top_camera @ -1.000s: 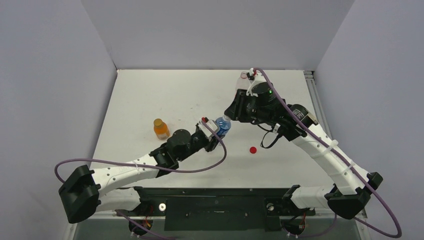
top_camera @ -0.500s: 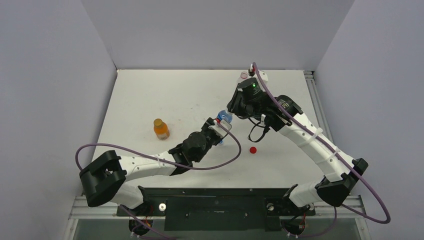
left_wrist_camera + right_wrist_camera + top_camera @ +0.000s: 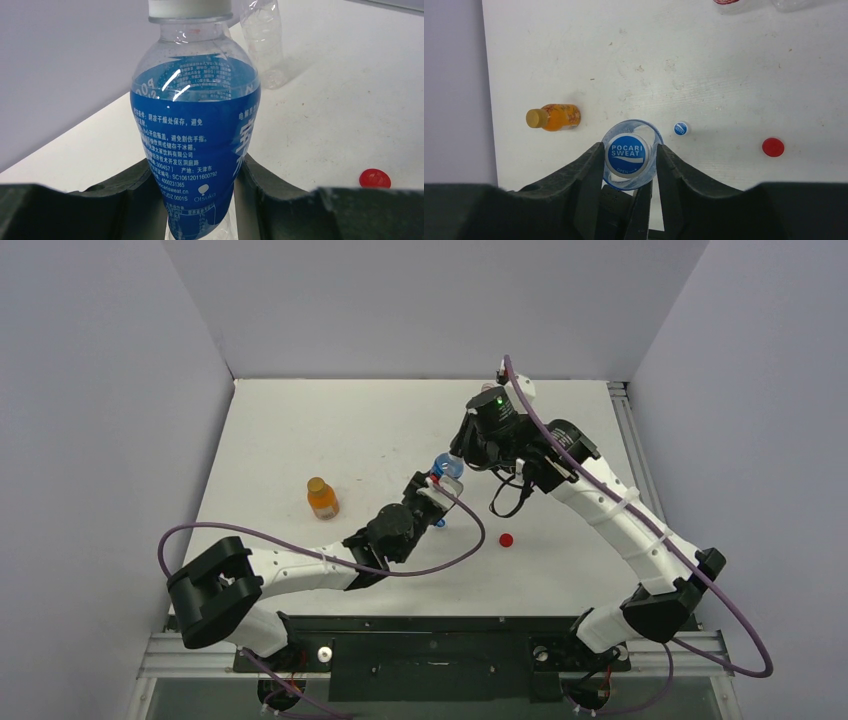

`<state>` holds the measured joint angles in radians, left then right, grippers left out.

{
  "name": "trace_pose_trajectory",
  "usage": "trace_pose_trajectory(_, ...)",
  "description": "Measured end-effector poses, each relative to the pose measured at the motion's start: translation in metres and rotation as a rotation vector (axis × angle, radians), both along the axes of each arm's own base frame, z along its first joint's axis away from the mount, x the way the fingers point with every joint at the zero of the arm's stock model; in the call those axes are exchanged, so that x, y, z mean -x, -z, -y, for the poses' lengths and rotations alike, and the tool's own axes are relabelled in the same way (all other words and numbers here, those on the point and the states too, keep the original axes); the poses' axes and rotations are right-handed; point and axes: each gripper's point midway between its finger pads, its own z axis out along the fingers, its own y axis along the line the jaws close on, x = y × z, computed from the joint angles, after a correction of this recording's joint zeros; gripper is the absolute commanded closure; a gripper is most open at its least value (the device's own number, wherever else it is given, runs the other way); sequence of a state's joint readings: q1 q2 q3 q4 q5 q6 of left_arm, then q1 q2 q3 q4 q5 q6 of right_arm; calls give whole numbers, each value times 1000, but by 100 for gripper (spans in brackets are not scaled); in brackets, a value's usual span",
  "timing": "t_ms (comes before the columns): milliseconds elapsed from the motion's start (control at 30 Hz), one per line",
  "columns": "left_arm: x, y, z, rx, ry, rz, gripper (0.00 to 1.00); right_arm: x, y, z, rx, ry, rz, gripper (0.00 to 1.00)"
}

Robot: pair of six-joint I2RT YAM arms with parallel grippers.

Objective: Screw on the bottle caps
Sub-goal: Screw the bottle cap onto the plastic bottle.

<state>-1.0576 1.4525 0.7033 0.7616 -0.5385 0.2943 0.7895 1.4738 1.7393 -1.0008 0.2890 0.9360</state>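
A clear bottle with a blue label (image 3: pixel 195 125) is held at a slight tilt above the table's middle (image 3: pixel 446 470). My left gripper (image 3: pixel 197 165) is shut on its lower body, one finger on each side. A blue-and-white cap (image 3: pixel 626 152) sits on the bottle's neck. My right gripper (image 3: pixel 629 150) hangs over it from above, its left finger against the cap and a thin gap at its right finger. Another blue-and-white cap (image 3: pixel 680 128) and a red cap (image 3: pixel 773 147) lie loose on the table. An orange-gold cap (image 3: pixel 534 118) tops the small orange bottle (image 3: pixel 321 498).
An empty clear bottle (image 3: pixel 262 40) stands farther back, behind the held one. The red cap (image 3: pixel 506 539) lies to the right of the left gripper (image 3: pixel 437 502). The white table (image 3: pixel 330 430) has grey walls on three sides.
The left arm has stretched forward and tilted the blue-labelled bottle closer to upright. The right wrist has swung in over its neck, and its jaws have parted slightly.
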Motion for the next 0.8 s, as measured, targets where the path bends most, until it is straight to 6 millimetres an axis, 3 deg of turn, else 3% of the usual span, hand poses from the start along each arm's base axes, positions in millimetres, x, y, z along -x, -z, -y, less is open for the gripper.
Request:
trace_pose_trajectory(200, 0, -9, 2, 63, -4, 7, 100, 9, -1, 3, 6, -1, -15, 41)
trace_pose_trajectory(333, 0, -9, 2, 83, -4, -3, 100, 13, -9, 9, 1, -3, -2, 36)
trace_pose_trajectory(633, 12, -15, 9, 126, 138, -80, 100, 36, -65, 47, -51, -71, 215, 28)
trace_pose_trajectory(800, 32, -33, 12, 187, 317, -145, 100, 26, -65, 58, -57, -143, 279, 26)
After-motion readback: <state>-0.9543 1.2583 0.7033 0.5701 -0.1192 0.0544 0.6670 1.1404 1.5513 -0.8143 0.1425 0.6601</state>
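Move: The blue bottle's cap sits right between the right fingers, at the hand point. From that hand the small blue cap lies on the table about 6 cm ahead, 2 cm left and 30 cm down; the red cap is level ahead, some 13 cm right at that same depth; the red-label bottle stands roughly 30 cm ahead, 9 cm right, 20 cm lower. From the left hand, gripping the blue bottle's body, its cap is about 10 cm up, 2 cm right and 1 cm back. Easing back a little while its fingers open wide, the right hand lets go of the blue bottle's cap, then climbs about 7 cm and swings some 6 cm right, away from the cap, its fingertips tipping up. The left hand keeps its grip on the bottle's body, rises about 3 cm and late on draws back slightly, turning some 15 degrees clockwise and rolling its left side down. ##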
